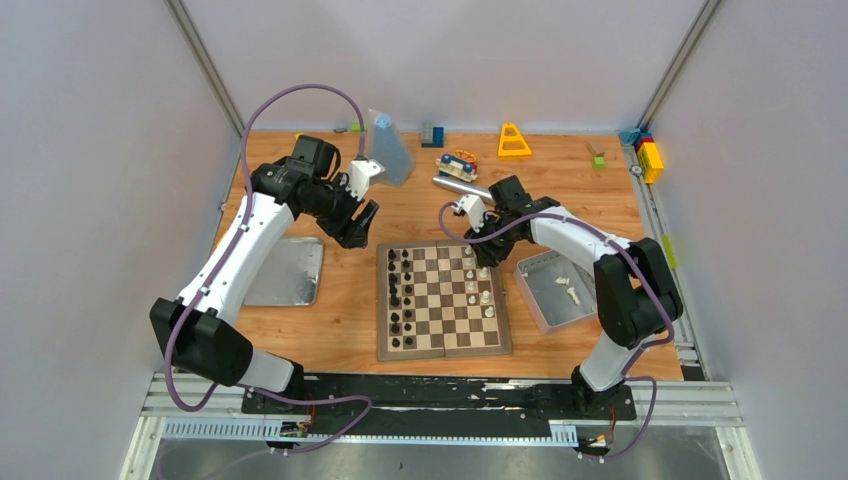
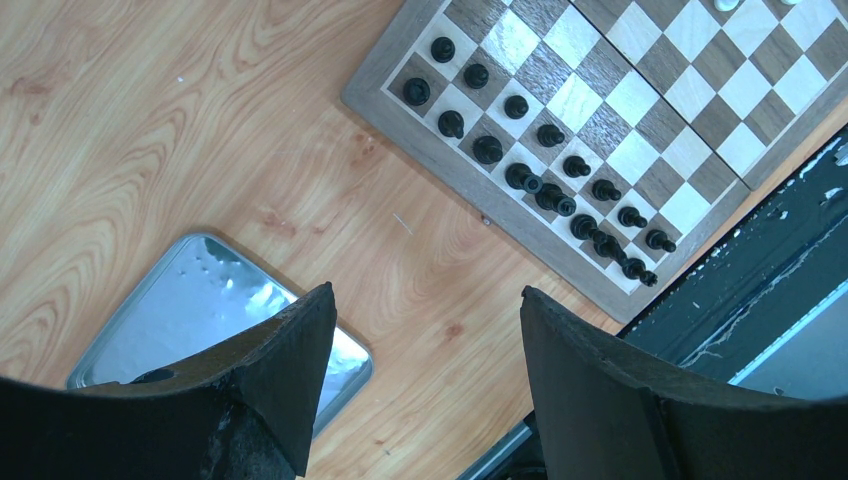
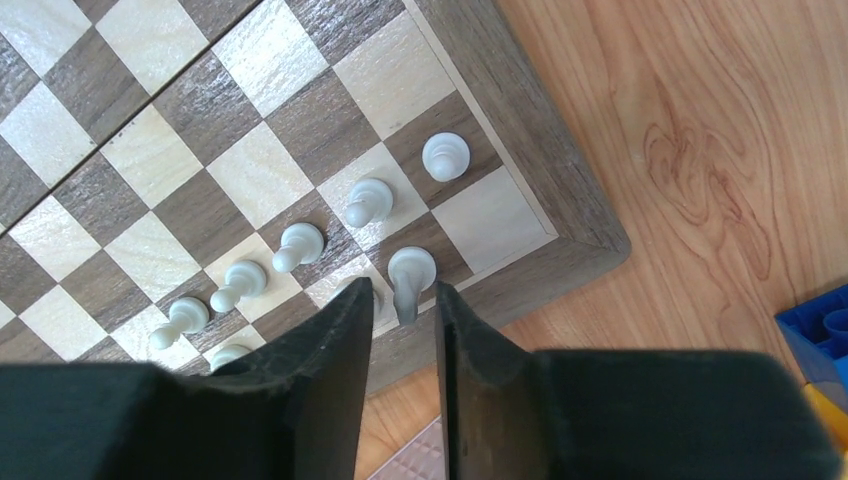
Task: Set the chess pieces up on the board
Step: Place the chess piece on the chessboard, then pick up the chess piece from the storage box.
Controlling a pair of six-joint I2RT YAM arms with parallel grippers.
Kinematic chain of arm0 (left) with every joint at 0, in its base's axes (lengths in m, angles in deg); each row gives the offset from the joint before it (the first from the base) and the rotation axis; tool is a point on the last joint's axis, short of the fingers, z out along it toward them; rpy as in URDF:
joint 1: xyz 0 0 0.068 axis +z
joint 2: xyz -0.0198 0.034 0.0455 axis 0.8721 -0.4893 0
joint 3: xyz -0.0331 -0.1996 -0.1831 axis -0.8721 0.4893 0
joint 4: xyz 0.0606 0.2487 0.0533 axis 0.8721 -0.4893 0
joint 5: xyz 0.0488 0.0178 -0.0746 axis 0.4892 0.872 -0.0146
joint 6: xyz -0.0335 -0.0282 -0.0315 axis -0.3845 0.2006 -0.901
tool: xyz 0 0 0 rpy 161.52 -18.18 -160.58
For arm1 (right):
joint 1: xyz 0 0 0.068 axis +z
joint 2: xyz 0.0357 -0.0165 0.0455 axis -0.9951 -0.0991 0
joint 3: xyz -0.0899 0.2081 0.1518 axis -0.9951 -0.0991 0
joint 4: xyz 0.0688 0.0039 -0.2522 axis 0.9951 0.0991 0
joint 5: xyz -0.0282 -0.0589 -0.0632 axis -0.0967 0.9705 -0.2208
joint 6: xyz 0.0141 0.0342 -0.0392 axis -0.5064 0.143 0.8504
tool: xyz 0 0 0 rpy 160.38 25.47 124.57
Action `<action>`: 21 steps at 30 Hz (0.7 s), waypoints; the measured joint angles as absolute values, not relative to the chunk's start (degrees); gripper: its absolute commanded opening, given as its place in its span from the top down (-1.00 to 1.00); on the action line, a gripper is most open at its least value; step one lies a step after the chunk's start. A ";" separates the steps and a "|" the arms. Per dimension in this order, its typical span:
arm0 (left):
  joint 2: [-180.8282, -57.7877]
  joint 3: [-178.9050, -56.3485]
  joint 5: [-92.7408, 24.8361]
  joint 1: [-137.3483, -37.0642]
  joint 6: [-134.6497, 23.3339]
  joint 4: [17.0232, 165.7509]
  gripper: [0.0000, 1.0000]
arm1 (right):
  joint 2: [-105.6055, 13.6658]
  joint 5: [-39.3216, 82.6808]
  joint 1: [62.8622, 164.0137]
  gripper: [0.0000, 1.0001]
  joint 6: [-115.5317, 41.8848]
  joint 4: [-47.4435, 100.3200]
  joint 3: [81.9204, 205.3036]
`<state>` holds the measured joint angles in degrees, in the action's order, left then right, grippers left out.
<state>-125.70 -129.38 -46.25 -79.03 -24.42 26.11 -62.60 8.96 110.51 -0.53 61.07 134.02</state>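
The board (image 1: 443,345) lies in the middle of the table, with black pieces (image 1: 400,295) in its two left columns and several white chess pieces (image 1: 478,285) along its right side. My right gripper (image 1: 483,252) hangs over the board's far right corner. In the right wrist view its jaws (image 3: 403,290) stand narrowly open around a white piece (image 3: 411,268) that stands on a corner-row square, with a gap showing beside it. More white pieces (image 3: 368,200) stand in a row next to it. My left gripper (image 1: 358,222) is wide open and empty (image 2: 428,295) above bare table left of the board (image 2: 440,160).
A clear plastic box right of the board holds loose white pieces (image 1: 570,292). A flat metal lid (image 1: 290,270) lies to the left. Along the back edge are a grey cylinder (image 1: 460,186), a yellow triangle (image 1: 514,140), a bag (image 1: 388,148) and toy bricks (image 1: 650,158).
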 measured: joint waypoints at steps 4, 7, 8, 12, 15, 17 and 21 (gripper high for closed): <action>-125.70 -129.38 -46.27 -79.03 -24.42 26.11 -0.51 | -62.60 9.09 110.51 0.11 -0.97 60.96 133.97; -125.70 -129.16 -46.36 -79.03 -24.42 26.13 -0.51 | -62.45 9.31 110.53 0.05 -1.43 60.96 133.97; -125.70 -129.09 -46.38 -79.03 -24.42 26.11 -0.51 | -62.23 9.46 110.53 0.04 -1.52 60.98 134.00; -125.70 -129.01 -46.42 -79.03 -24.42 26.11 -0.51 | -60.13 10.53 110.48 0.01 -2.20 61.09 134.41; -125.70 -128.96 -46.42 -79.03 -24.35 26.11 -0.51 | -57.57 11.32 110.18 0.00 -2.83 61.11 135.44; -125.70 -128.96 -46.51 -79.03 -24.24 26.11 -0.51 | -55.43 11.85 109.68 -0.01 -3.22 61.00 135.90; -125.70 -128.96 -46.68 -79.03 -24.20 26.11 -0.52 | -50.67 12.59 107.29 -0.04 -4.21 61.04 135.81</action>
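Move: The white knight just set on the board stands right between the right hand's fingertips, its middle about 1 cm below the hand point. A white pawn stands roughly 3 cm to the left of the knight, the white bishop about 2 cm back of it, and the piece box lies some 14 cm right and 5 cm back. From the left hand the knight is about 23 cm right, 2 cm ahead and some 17 cm below. The white knight is left on its square as the right fingers, already loosening, spread on to about half open. The right hand then climbs away from the knight at growing speed, about 8 cm up and a little forward, drifting right towards the piece box at the end, while the wrist tilts some 15 degrees, swinging the fingertips outward. ##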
